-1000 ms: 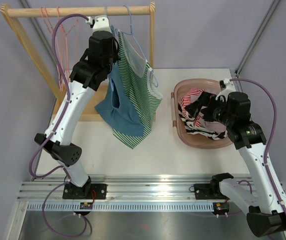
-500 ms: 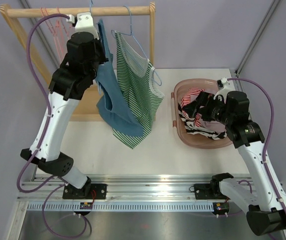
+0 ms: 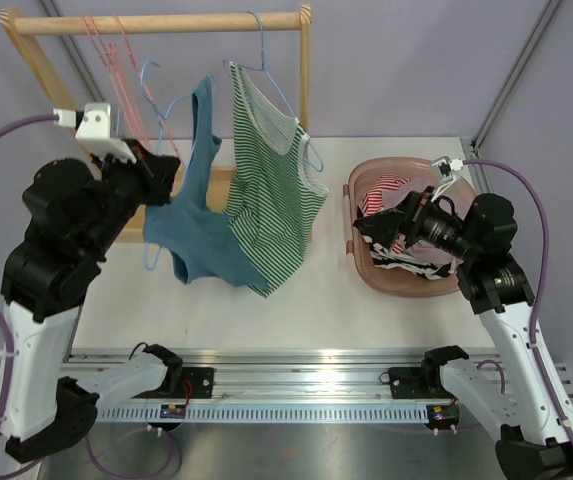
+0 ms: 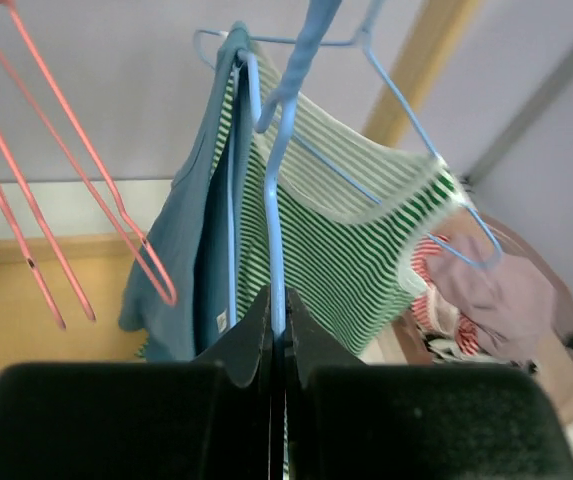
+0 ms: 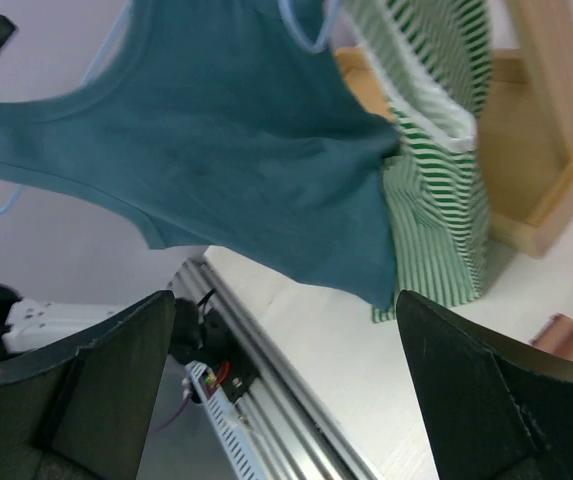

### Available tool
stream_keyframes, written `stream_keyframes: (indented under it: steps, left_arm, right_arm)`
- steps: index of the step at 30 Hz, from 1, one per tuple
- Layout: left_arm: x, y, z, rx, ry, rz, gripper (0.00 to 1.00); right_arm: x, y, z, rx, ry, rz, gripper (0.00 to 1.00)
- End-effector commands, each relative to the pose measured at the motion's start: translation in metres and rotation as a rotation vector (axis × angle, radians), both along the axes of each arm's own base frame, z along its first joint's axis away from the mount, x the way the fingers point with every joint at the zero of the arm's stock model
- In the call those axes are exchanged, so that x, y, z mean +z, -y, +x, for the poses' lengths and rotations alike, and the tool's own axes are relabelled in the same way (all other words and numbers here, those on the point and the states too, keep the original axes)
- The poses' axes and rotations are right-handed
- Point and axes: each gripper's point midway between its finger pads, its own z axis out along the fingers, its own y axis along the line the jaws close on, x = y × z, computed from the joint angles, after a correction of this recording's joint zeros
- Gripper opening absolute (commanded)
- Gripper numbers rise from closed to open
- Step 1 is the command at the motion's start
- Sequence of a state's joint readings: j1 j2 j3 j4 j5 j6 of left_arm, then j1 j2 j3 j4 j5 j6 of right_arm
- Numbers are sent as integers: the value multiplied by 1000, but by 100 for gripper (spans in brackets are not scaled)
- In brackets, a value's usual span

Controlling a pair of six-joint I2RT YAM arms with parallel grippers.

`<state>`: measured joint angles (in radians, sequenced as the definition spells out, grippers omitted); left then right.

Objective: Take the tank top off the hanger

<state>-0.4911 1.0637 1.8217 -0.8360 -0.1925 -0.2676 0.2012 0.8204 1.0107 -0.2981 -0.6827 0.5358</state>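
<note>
A teal tank top (image 3: 201,215) hangs on a light blue hanger (image 3: 153,85) that is off the rod and held out to the left. My left gripper (image 3: 166,165) is shut on the hanger's wire (image 4: 274,230), which runs straight up from between the jaws (image 4: 277,305). The teal top (image 4: 181,250) drapes just beyond them. My right gripper (image 3: 366,225) is open over the basket's left side, facing the teal top (image 5: 246,150). Nothing sits between its fingers (image 5: 286,310). A green striped tank top (image 3: 271,170) hangs on a second blue hanger on the rod.
The wooden rack's rod (image 3: 166,22) spans the back left, with pink hangers (image 3: 116,60) near its left end. A pink basket (image 3: 351,230) with several striped garments (image 3: 386,195) stands at the right. The teal top overlaps the green striped one's left edge.
My left arm has swung up and to the left, taking the blue hanger and teal top off the rod. The right gripper has turned toward the teal top and shifted slightly left.
</note>
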Motion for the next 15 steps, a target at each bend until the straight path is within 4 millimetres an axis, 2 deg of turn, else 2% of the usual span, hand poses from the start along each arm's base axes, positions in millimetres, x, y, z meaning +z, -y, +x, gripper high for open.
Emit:
stream_keyframes:
  steps: [1, 3, 4, 5, 6, 7, 8, 9, 11, 12, 15]
  left_arm:
    - [-3, 22, -45, -224, 34, -56, 0]
    - [-22, 26, -63, -296, 7, -39, 0]
    - [-37, 22, -76, -310, -7, -33, 0]
    - [-48, 26, -84, -354, -22, -29, 0]
    - [-56, 27, -92, -382, -29, -27, 0]
    - [-75, 27, -102, -412, -58, -23, 0]
    - [-83, 34, -115, -482, -76, -31, 0]
    - [-91, 38, -123, -520, -91, -36, 0]
    - [-111, 43, -140, -589, -137, -55, 0]
    - [-118, 45, -144, -610, -148, -66, 0]
    - [-125, 47, -157, -648, -139, -106, 0]
  right_arm:
    - [24, -28, -26, 211, 79, 89, 99]
    - [19, -38, -24, 211, 98, 62, 99]
    - [15, -55, -38, 276, 97, 46, 100]
    - [10, -62, -34, 266, 113, 15, 99]
    - [9, -72, -39, 291, 119, 7, 99]
    - [7, -81, -41, 309, 124, 1, 99]
    - [4, -95, -51, 349, 120, -2, 99]
    - [-4, -102, -41, 314, 104, -20, 100]
    - [-8, -113, -26, 240, 116, -35, 99]
    - [-13, -126, -27, 240, 117, -42, 99]
    - [-27, -145, -11, 151, 96, -76, 99]
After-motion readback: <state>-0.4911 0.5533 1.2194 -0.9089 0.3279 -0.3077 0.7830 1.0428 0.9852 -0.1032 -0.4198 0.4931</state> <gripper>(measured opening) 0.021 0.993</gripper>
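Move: The left hand already pinches the blue hanger, with the blue tank top's middle some 6 cm to its right, 2 cm ahead and 12 cm below; the waiting right hand is about 32 cm to its right, roughly level fore-and-aft and 14 cm lower. From the open right hand that blue top is about 27 cm left, 3 cm ahead and 3 cm up; the striped top hangs 18 cm left, 9 cm ahead, at its height, while the tray sits 10 cm right, 12 cm ahead and 33 cm below. Keeping its pinch on the hanger, the left hand carries the blue tank top away from the rack, some 14 cm down and as far back with a slight drift right, turning about 30 degrees clockwise and tipping a little nose-down so that the hanger swings round towards the right hand. Meanwhile the right hand, fingers still wide open, leaves its place over the tray and sweeps about 14 cm left, easing back and sinking some 4 cm each, and turns about 20 degrees counter-clockwise towards the tank top's near shoulder. ##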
